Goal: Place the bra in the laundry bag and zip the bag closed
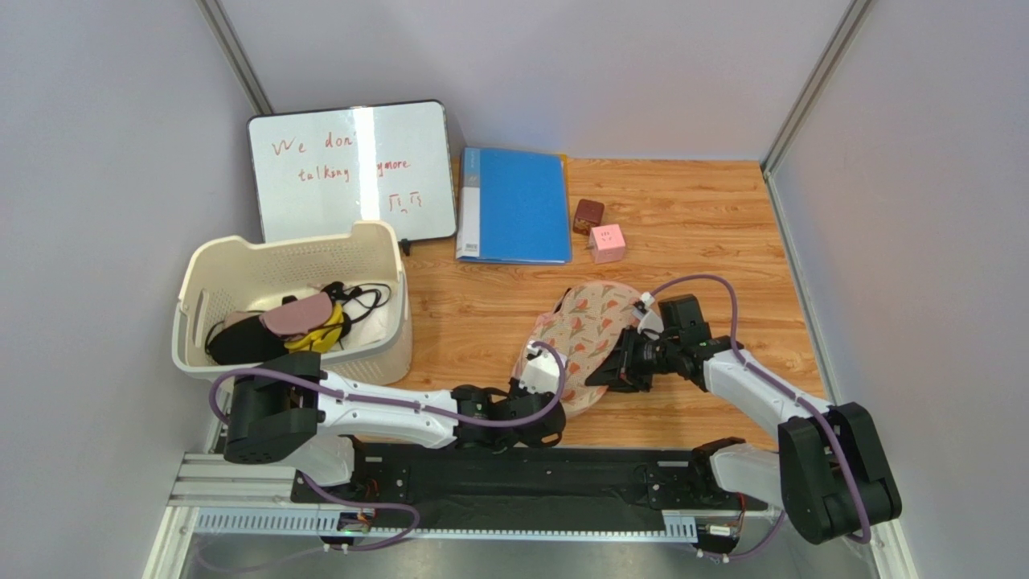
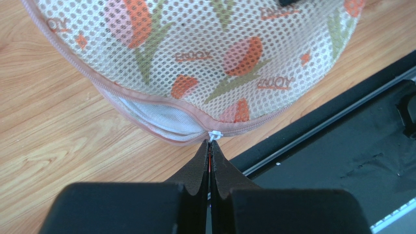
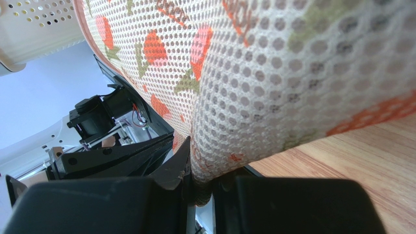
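The laundry bag (image 1: 588,328) lies mid-table, beige mesh with a red-and-green flower print (image 2: 205,58). My left gripper (image 1: 535,364) is at its near edge, jaws pressed together (image 2: 210,145) on the white zip pull (image 2: 214,134). Left of the pull the zip gapes and shows white mesh lining (image 2: 161,117); right of it the pink zip (image 2: 256,124) is closed. My right gripper (image 1: 623,362) is shut on a fold of the bag's fabric (image 3: 293,73), pinched between its jaws (image 3: 202,181). The bra is hidden.
A cream plastic basket (image 1: 362,344) with pink, yellow and black garments stands at the left. Behind are a whiteboard (image 1: 350,169), a blue folder (image 1: 513,205), a brown box (image 1: 588,215) and a pink box (image 1: 608,243). The black base rail (image 1: 519,477) runs just in front of the bag's near edge.
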You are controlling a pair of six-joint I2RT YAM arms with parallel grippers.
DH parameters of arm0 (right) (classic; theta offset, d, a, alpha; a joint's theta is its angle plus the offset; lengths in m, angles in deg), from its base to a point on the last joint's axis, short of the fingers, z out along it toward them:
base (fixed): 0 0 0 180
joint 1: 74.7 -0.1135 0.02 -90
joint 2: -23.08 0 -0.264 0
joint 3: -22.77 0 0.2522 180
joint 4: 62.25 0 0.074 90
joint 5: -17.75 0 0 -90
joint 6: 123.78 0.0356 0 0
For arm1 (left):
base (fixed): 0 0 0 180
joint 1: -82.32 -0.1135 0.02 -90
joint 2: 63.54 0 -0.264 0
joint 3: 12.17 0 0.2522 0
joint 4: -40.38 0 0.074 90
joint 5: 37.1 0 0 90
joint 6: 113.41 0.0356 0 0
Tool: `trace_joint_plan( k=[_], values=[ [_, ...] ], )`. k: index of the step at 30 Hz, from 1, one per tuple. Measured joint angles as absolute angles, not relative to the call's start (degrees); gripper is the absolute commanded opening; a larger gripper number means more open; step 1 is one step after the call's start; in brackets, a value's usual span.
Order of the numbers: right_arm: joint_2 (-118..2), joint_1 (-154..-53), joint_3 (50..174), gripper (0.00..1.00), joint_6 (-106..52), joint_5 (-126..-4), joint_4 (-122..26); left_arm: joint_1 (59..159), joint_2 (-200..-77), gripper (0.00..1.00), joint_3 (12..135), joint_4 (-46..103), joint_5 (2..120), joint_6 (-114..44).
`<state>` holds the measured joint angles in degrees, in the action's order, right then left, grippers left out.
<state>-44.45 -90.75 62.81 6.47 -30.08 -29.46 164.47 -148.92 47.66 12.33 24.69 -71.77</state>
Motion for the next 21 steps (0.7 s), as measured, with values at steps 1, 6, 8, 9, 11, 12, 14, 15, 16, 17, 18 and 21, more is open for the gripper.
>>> trace_joint_plan(
  k=[1,6,8,9,11,12,14,15,16,17,18,21],
  values=[
    [-44.5,-90.8,62.8,0.03,6.5,-30.1,-29.5,164.3,-148.9,0.0,47.6,12.2,24.6,-71.9],
    [-45.5,-90.8,64.0,0.03,5.0,-31.8,-28.4,163.1,-148.9,0.0,44.9,12.1,25.4,-70.9],
    [-46.2,-90.8,65.1,0.03,4.2,-32.9,-27.7,162.8,-148.9,0.0,43.3,12.7,27.1,-69.7],
    [-46.7,-90.8,65.8,0.03,3.8,-33.4,-27.6,162.8,-148.9,0.0,43.1,12.8,27.5,-69.5],
    [-47.8,-90.8,67.5,0.04,3.3,-34.1,-27.3,162.8,-148.9,0.0,42.7,14.1,29.5,-68.6],
    [-48.2,-90.8,68.1,0.03,3.1,-34.4,-27.3,162.8,-148.9,0.0,42.7,15.0,30.3,-68.2],
    [-48.9,-90.8,69.4,0.04,2.7,-34.5,-27.3,162.8,-148.9,0.07,42.7,16.3,31.6,-67.9],
    [-49.0,-90.8,69.8,0.04,2.5,-34.6,-27.3,162.8,-148.8,0.2,42.7,16.9,32.1,-67.8],
    [-49.0,-90.8,69.8,0.04,2.4,-34.7,-27.3,162.9,-148.6,0.26,42.5,17.8,32.7,-67.8],
    [-49.0,-90.8,69.8,0.04,2.4,-34.7,-27.3,162.9,-148.0,0.32,42.1,18.9,33.0,-67.7],
    [-49.0,-90.8,69.8,0.03,2.4,-34.7,-27.3,162.9,-146.9,0.41,41.4,20.1,33.1,-68.2],
    [-49.0,-90.8,69.7,0.03,2.9,-34.3,-27.6,163.0,-144.1,0.53,39.7,21.7,31.8,-68.6]
  ],
)
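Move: The zipper pull lies right at the left hand's shut fingertips, about 1 cm ahead, 1 cm to the right and 1 cm down. The laundry bag's middle is some 11 cm ahead and 6 cm right of that hand, and the open stretch of zip roughly 8 cm ahead and 3 cm left. From the right hand, still gripping the bag, the pull is about 5 cm back and 6 cm left; the pink box stands some 25 cm ahead and 2 cm right. The zipper pull comes free of the left fingertips: that hand first swings left and dips about 3 cm, then draws back and to the right and rises again, its fingers opening to about half at the end. The laundry bag, still pinched in the right hand, is carried about 3 cm forward meanwhile, away from the left hand. ##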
